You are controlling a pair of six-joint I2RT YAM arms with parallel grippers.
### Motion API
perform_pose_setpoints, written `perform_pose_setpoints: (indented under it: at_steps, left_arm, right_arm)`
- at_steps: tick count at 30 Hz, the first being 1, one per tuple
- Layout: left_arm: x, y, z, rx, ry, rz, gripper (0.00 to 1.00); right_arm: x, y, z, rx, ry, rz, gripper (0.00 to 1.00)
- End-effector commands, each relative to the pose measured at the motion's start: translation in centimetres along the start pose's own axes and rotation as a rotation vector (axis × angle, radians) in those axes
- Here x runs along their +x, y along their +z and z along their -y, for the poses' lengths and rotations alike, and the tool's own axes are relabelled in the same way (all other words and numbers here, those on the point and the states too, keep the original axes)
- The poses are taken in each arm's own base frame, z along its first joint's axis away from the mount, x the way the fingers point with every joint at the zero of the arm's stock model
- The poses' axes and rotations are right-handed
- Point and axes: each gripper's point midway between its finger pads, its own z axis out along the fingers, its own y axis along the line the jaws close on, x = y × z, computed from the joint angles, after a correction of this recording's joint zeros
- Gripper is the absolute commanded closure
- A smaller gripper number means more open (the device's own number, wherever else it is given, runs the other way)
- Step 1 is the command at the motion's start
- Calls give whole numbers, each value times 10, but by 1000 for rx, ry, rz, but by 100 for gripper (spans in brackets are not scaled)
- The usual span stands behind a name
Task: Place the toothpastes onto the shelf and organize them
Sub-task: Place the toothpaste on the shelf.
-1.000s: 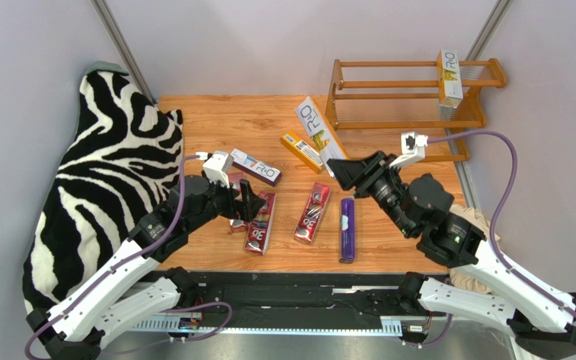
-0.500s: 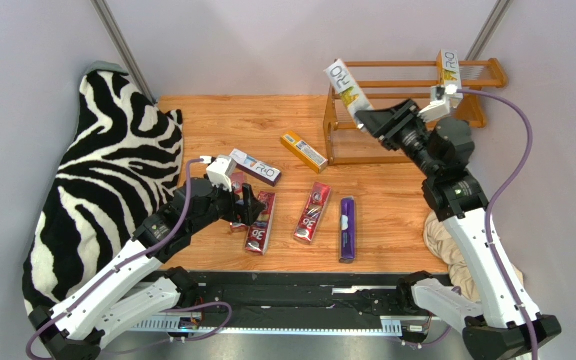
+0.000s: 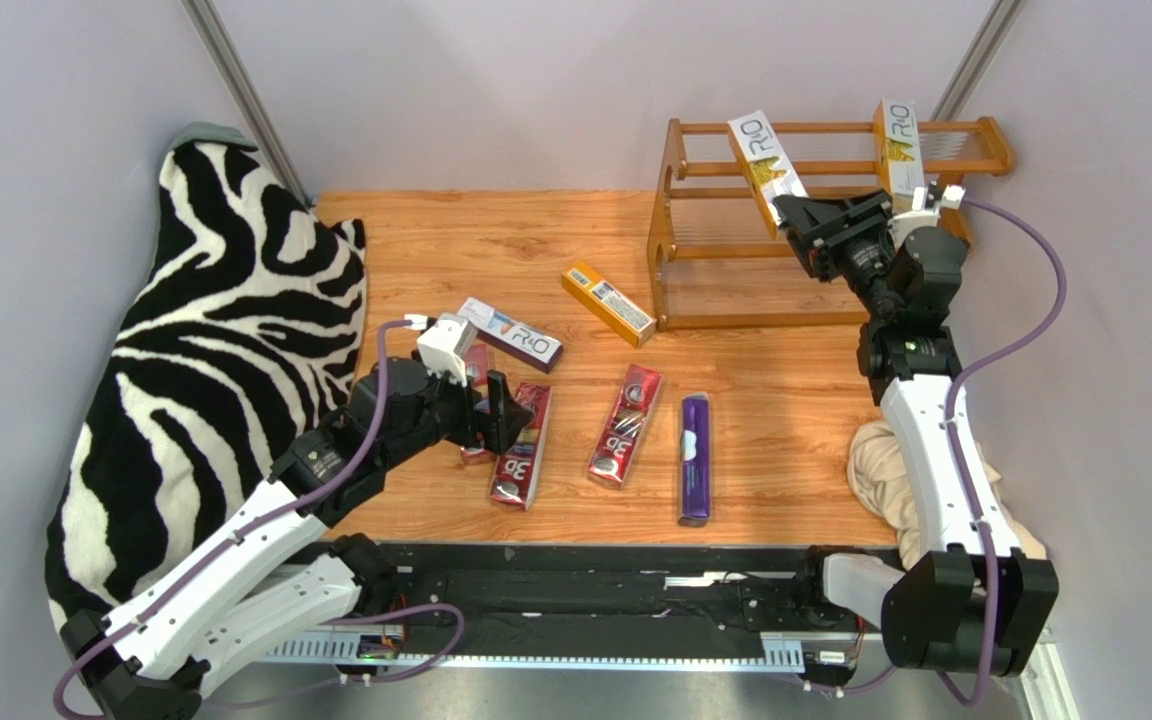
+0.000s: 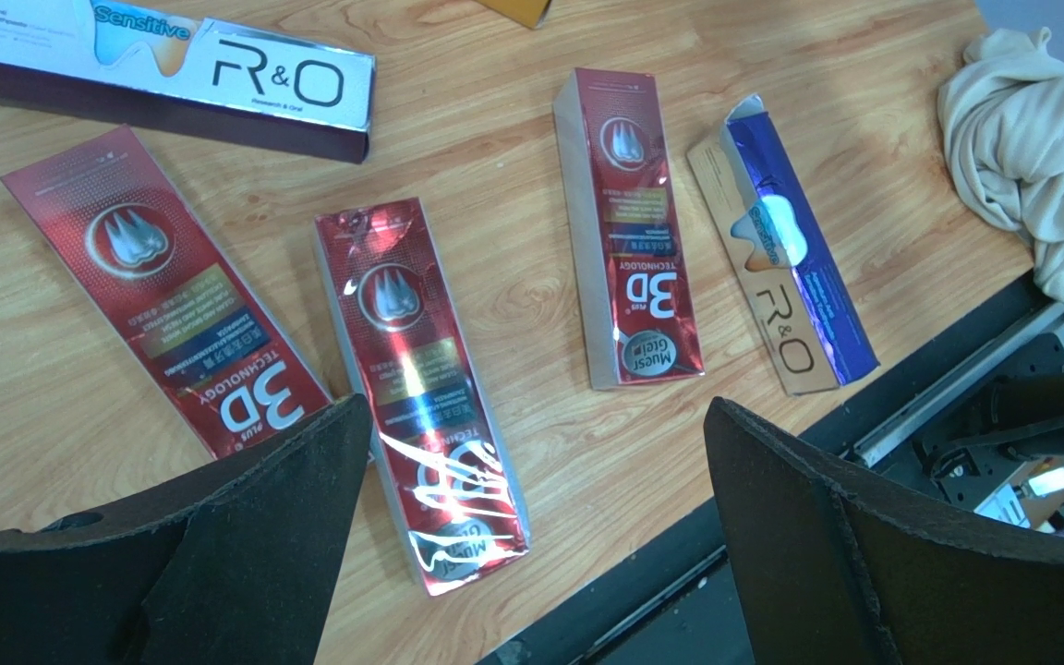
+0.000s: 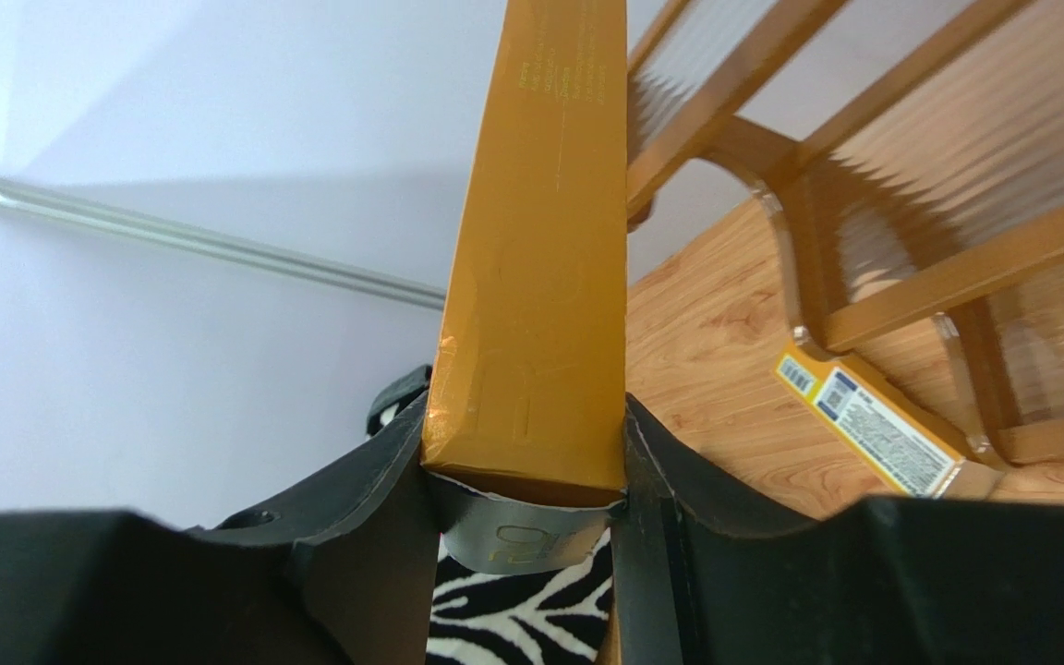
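My right gripper (image 3: 803, 225) is shut on the lower end of a white and yellow-green toothpaste carton (image 3: 760, 150). It holds the carton tilted against the top of the orange-brown shelf (image 3: 823, 282). In the right wrist view the carton's gold side (image 5: 538, 263) sits clamped between the fingers. A matching carton (image 3: 898, 150) stands on the shelf's right end. On the table lie an orange-yellow carton (image 3: 608, 302), three red ones, a purple one (image 3: 695, 458) and a white-purple one (image 3: 512, 333). My left gripper (image 3: 485, 423) hovers open over the red cartons (image 4: 420, 388).
A zebra-print cloth (image 3: 207, 345) covers the table's left side. A beige rag (image 3: 883, 465) lies at the right edge beside the right arm. A black metal rail (image 3: 582, 600) runs along the near edge. Grey walls close in behind and beside the shelf.
My right arm carried the white and yellow-green carton back and right to the shelf's top. The left arm has barely moved.
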Motion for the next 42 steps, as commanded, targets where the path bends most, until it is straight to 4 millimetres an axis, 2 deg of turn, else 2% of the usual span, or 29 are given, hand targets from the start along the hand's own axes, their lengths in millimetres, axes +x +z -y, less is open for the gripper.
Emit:
perform_pose_setpoints:
  at_steps: [1, 6, 14, 23, 35, 42]
  left_arm:
    - [-10, 1, 6, 27, 14, 40, 1]
    - [-10, 2, 7, 31, 15, 42, 1]
    - [-7, 4, 8, 45, 15, 26, 1]
    - [-4, 4, 9, 48, 13, 22, 1]
    - [-2, 4, 10, 60, 5, 20, 1]
    - [0, 6, 10, 61, 3, 10, 1]
  right_arm:
    - [-30, -7, -20, -108, 7, 107, 85]
    - [-57, -13, 3, -70, 35, 165, 86]
    - [-77, -12, 44, -6, 84, 180, 86]
    - [-89, -14, 59, 17, 85, 211, 86]
    - [-106, -17, 96, 70, 120, 241, 85]
    - [-117, -13, 101, 79, 127, 247, 85]
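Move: The right gripper already holds the orange-and-white toothpaste by its near end. The free place for it on the shelf's top rack lies about 13 cm ahead of that hand, 14 cm to its right and 8 cm below. The toothpaste already on the shelf stands just beyond, about 14 cm ahead of the hand, 18 cm right and 8 cm lower. From the left gripper the free place is some 33 cm ahead, 58 cm right and 10 cm above. Swing the right gripper about 13 cm to the right along the shelf towards the toothpaste already on it, sinking some 5 cm and easing slightly forward. Turn the wrist about 15 degrees clockwise as you go, with a small roll that lifts the hand's left side, and keep the fingers closed on the box. ##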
